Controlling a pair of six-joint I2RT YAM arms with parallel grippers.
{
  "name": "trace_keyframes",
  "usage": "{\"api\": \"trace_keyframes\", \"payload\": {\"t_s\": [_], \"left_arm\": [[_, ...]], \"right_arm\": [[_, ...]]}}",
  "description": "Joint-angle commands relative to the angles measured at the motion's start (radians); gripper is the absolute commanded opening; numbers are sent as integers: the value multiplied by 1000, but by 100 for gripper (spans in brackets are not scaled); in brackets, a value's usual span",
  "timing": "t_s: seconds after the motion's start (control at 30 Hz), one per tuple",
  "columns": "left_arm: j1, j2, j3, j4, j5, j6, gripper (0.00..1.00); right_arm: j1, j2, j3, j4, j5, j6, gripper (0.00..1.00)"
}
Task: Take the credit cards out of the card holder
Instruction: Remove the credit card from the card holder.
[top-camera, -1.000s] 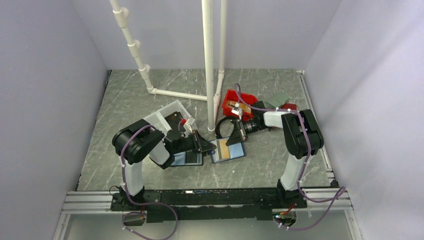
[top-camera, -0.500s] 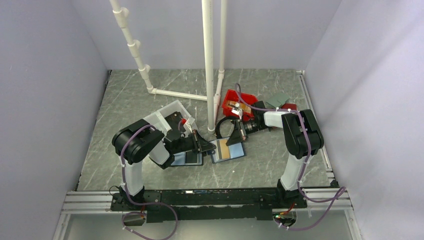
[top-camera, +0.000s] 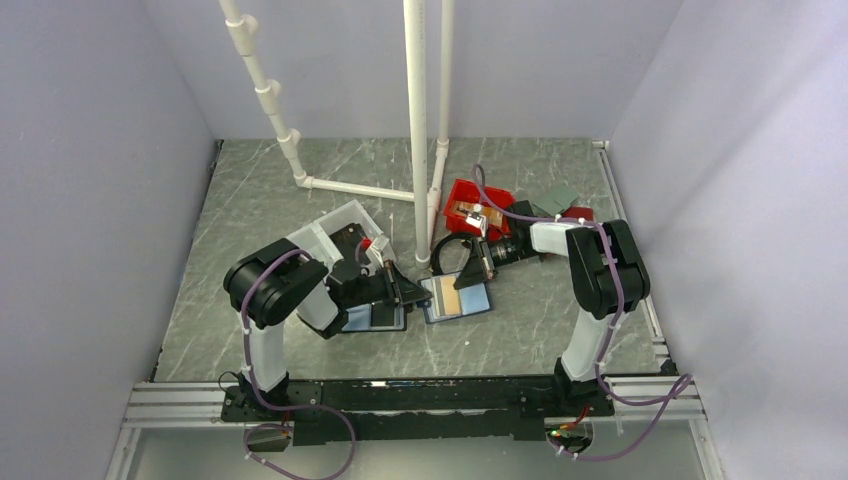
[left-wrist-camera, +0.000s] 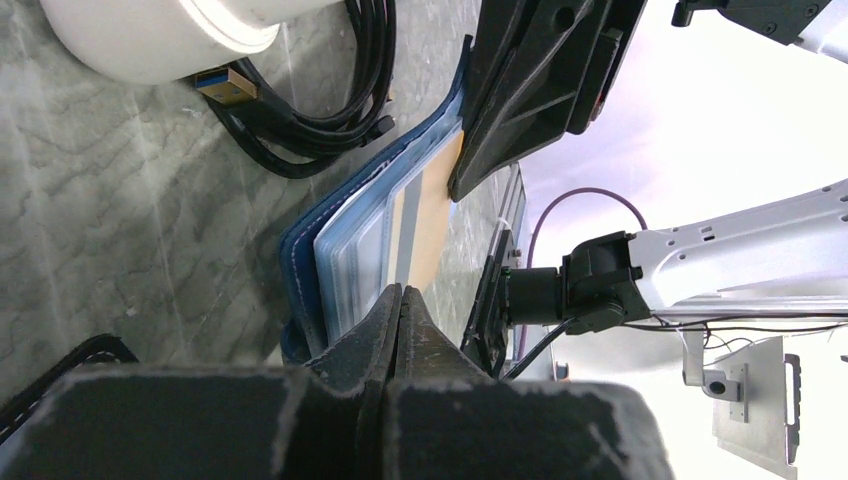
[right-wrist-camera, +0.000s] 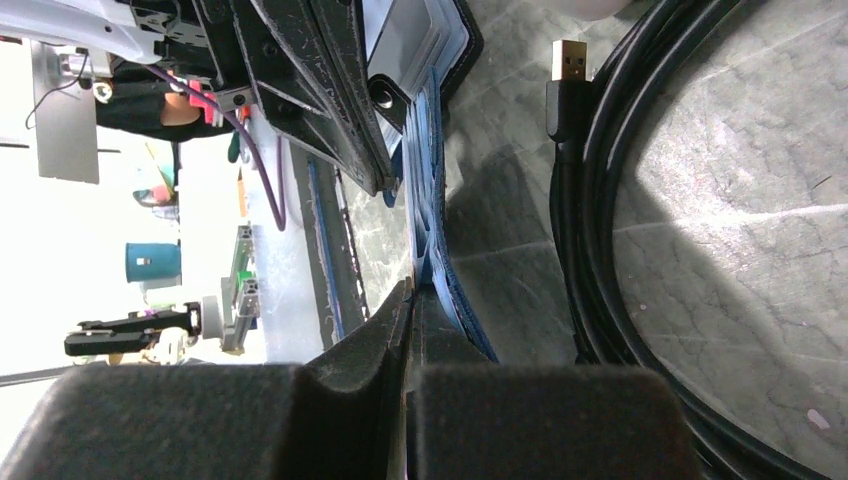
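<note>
The navy card holder (top-camera: 429, 306) lies open on the table, light-blue inside. A gold-orange credit card (top-camera: 462, 296) with a dark stripe shows in it. My left gripper (top-camera: 422, 291) is at the holder's left edge. In the left wrist view its jaws (left-wrist-camera: 400, 290) are shut, meeting on the near edge of the card (left-wrist-camera: 437, 205) above the navy cover (left-wrist-camera: 303, 250). My right gripper (top-camera: 478, 268) is at the far right edge. In the right wrist view it (right-wrist-camera: 412, 290) is shut on a blue leaf of the holder (right-wrist-camera: 440, 240).
A coiled black USB cable (right-wrist-camera: 600, 200) lies just behind the holder. A black-edged folio (top-camera: 378, 318) sits under the left arm. A white bin (top-camera: 330, 235), a red bin (top-camera: 478, 205) and upright white pipes (top-camera: 417, 130) stand behind.
The left gripper's jaws have closed at the holder's edge. Both arms and the holder stay almost where they were.
</note>
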Motion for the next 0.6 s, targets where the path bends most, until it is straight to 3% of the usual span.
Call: {"api": "trace_keyframes", "payload": {"t_s": [0.0, 0.3, 0.57], "left_arm": [[12, -41, -17, 43, 14, 12, 0], [18, -320, -23, -313, -36, 179, 30], [18, -627, 30, -834, -134, 445, 57]], "right_arm": [[-6, -44, 19, 2, -33, -23, 0], [-7, -74, 25, -33, -60, -79, 0], [0, -102, 40, -106, -120, -176, 0]]}}
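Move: The tan credit card, still in the blue card holder, lies about 3 cm to the right of the closed left fingertips, level ahead and about at their height; from the right hand it is some 2 cm left and 2 cm back. From the left hand, the cable coil lies about 8 cm ahead and 5 cm right, the white pipe's foot about 7 cm ahead and 2 cm left, and the other open holder about 11 cm left and 3 cm back, all some 4 cm lower. Open the left gripper to about half and free its tips from the strap end of the blue holder, then raise it about 6 cm, drifting some 2.5 cm left, away from the card, while the wrist rolls about 15 degrees, far side rising. Keep the right fingers shut on the holder's far edge and lift it slightly, 1.5 cm. ##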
